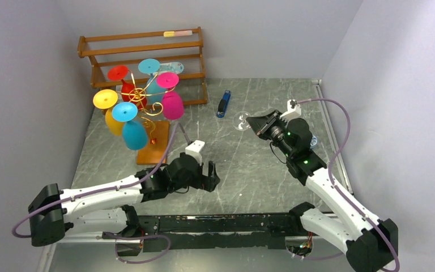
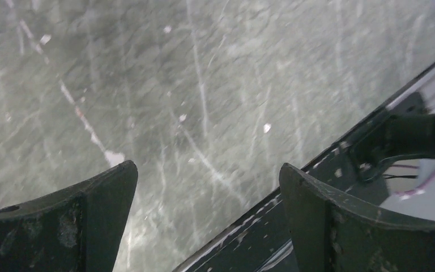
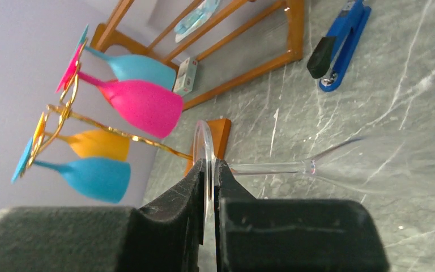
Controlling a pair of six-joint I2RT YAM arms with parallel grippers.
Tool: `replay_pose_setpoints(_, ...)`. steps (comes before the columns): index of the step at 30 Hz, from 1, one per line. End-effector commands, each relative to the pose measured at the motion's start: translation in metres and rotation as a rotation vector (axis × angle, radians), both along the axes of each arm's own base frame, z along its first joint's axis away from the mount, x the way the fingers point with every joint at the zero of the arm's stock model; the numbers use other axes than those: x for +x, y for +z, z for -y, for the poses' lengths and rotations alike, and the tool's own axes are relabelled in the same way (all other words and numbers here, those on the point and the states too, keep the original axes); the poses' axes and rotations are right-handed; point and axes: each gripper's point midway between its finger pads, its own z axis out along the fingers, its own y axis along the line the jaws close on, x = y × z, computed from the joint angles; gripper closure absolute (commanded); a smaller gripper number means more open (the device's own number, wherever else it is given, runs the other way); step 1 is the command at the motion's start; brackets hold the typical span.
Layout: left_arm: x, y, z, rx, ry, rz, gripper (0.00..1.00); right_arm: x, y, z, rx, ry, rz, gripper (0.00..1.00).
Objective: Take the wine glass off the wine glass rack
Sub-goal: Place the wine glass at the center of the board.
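Note:
The gold wire wine glass rack (image 1: 145,109) stands on its orange-brown wooden base (image 1: 153,148) at the left, with several coloured glasses hanging from its arms. My right gripper (image 1: 256,122) is shut on the foot of a clear wine glass (image 1: 239,121) and holds it clear of the rack, over the table's middle. In the right wrist view the clear wine glass (image 3: 317,166) lies sideways, its foot pinched between the fingers (image 3: 190,187). The rack (image 3: 90,122) shows beyond it. My left gripper (image 1: 210,177) is open and empty, low over the table.
A brown slatted shelf rack (image 1: 147,54) stands against the back wall behind the gold rack. A blue stapler (image 1: 223,104) lies on the grey marbled table (image 1: 260,164). Walls close in on the left, back and right. The arms' black base rail (image 2: 294,226) runs along the near edge.

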Motion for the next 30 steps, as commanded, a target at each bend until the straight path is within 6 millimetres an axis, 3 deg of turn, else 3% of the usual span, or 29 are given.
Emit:
replay_pose_setpoints(1,0.008,0.052,0.040,-0.258,-0.153,-0.002,0.00,-0.018,0.009,-0.001,-0.139,0.138,0.115,1.00)
replay_pose_setpoints(4,0.011,0.073,0.048,-0.369,-0.231,0.018,0.00,-0.024,0.005,0.000,-0.197,0.182,0.139,1.00)
replay_pose_setpoints(9,0.005,0.088,0.054,-0.475,-0.305,0.005,0.00,-0.038,0.005,-0.007,-0.267,0.286,0.232,1.00)
replay_pose_setpoints(17,0.005,0.120,0.048,-0.612,-0.311,0.133,0.00,-0.073,0.000,-0.027,-0.286,0.517,0.354,1.00)
replay_pose_setpoints(19,0.008,0.122,0.045,-0.613,-0.288,0.131,0.00,-0.082,0.000,-0.031,-0.274,0.570,0.364,1.00)
replay_pose_setpoints(23,0.016,0.107,0.041,-0.550,-0.235,0.103,0.00,-0.102,0.005,-0.041,-0.213,0.680,0.398,1.00)
replay_pose_setpoints(26,0.010,0.120,0.046,-0.622,-0.288,0.131,0.00,-0.108,0.005,-0.045,-0.198,0.730,0.397,1.00)
replay_pose_setpoints(30,0.013,0.122,0.046,-0.665,-0.260,0.119,0.00,-0.113,0.008,-0.048,-0.181,0.764,0.399,1.00)
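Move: The wine glass hangs foot up from the right gripper, which pinches the foot's rim. Its middle is 3 cm left of that hand, 1 cm ahead and 9 cm below. From the empty left hand it lies roughly 16 cm ahead, 12 cm right and 5 cm higher. The left gripper is about 15 cm back, 15 cm left and 14 cm below the right hand. From the left hand, the pink glass stands some 24 cm ahead, 15 cm left and 11 cm higher. Bring the right hand back about 10 cm and some 4 cm left, towards the left gripper, swinging its fingers round to the left and tipping them up, still pinching the foot. Meanwhile raise the open left gripper about 11 cm, shifting right towards the glass and rolling it some 30 degrees, so the fingers come up from slanting down to nearly level, pointing right; don't touch the glass yet. ##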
